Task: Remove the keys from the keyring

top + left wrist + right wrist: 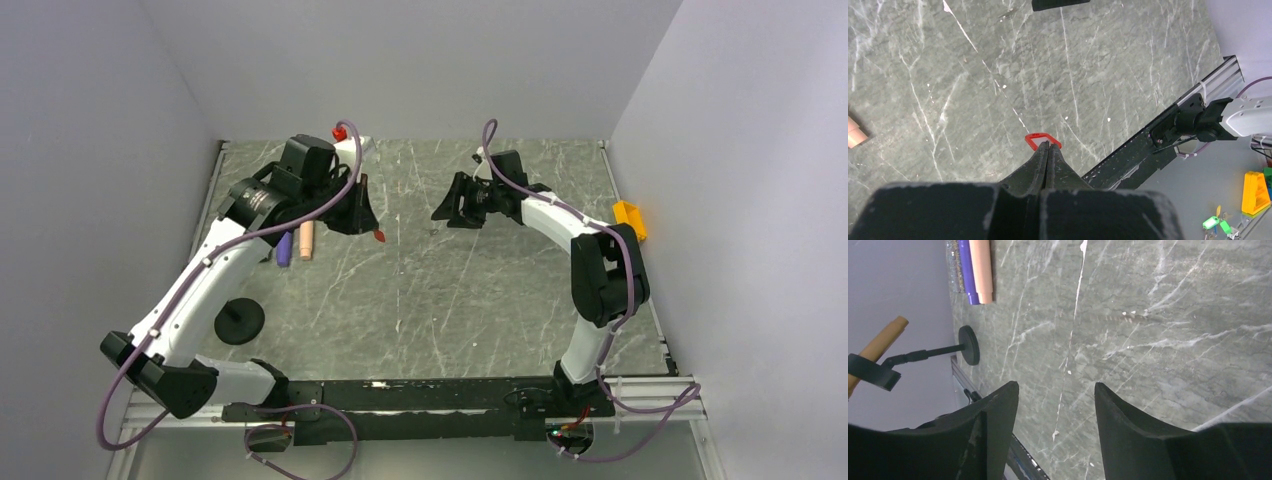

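Observation:
The keyring's small red tag [1035, 137] sticks out past the tips of my left gripper [1048, 144], which is shut on it and holds it above the marble table; from above the tag [379, 236] hangs at the left gripper [372, 228]. I cannot see its metal ring. My right gripper [1055, 387] is open with nothing between its fingers, and it hovers over the table to the right of the tag [447, 212]. A thin scuff mark is on the table ahead of it.
A purple stick [284, 247] and a peach stick [306, 238] lie left of the tag. A black round-based stand [239, 321] is near the left arm. A yellow-orange box [629, 217] sits at the right wall. A red plug [339, 134] is at the back.

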Motion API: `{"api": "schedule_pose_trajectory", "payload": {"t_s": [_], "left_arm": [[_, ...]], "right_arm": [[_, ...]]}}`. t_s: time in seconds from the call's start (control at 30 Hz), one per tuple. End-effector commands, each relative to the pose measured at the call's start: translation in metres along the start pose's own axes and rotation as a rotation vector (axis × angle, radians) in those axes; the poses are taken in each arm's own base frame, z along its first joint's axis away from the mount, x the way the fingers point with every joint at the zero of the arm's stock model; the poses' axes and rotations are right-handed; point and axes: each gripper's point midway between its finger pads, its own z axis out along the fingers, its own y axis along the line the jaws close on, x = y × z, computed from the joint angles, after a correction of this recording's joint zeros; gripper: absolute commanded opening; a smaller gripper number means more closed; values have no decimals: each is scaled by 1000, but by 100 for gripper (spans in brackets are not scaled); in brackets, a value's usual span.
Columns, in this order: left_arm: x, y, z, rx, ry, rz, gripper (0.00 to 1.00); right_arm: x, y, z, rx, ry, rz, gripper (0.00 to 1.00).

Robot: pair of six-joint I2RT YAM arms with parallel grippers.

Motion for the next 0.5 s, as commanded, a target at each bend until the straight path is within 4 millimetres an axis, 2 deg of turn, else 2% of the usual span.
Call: {"api": "schedule_pose_trajectory", "payload": {"t_s": [0.0,0.1,0.17,0.2,0.23,0.27,0.47], "left_arm": [[-20,-6,-2,40,-46,26,0],[-22,-4,0,38,-50,18,0],[-23,-3,1,39,-52,15,0],[-24,-3,2,39,-50,14,0],[-25,-3,3,38,-50,15,0],[-25,-1,4,34,-49,16,0],[-26,15,19,-17,-23,-14,0]], "right_arm": [[-10,18,-13,-33,-16,-36,63],[-10,25,-23,-28,-22,-42,69],[-10,32,-32,-29,-31,-53,78],[-10,35,-37,-29,-39,-58,87],[-9,37,-41,-27,-45,-63,90],[-9,40,-46,-27,-54,-70,98],[-2,51,-71,-16,-79,-104,100]]}}
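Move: Just ahead of the open right fingers, about 7 cm farther out, 1 cm to the left and some 12 cm below, is the loose key. The red key tag, pinched in the left fingers, is roughly 11 cm to the right hand's left, 14 cm nearer the base and 15 cm higher. From the left hand the key is around 20 cm ahead, 10 cm to the right and 30 cm down. Upward and a little back, the right hand draws off from the released key: nearly level at first while its already half-open fingers spread fully, then rising quickly to some 5 cm higher and 2 to 3 cm nearer the base. The left hand keeps its pinch on the red tag and eases about 2 cm forward. ##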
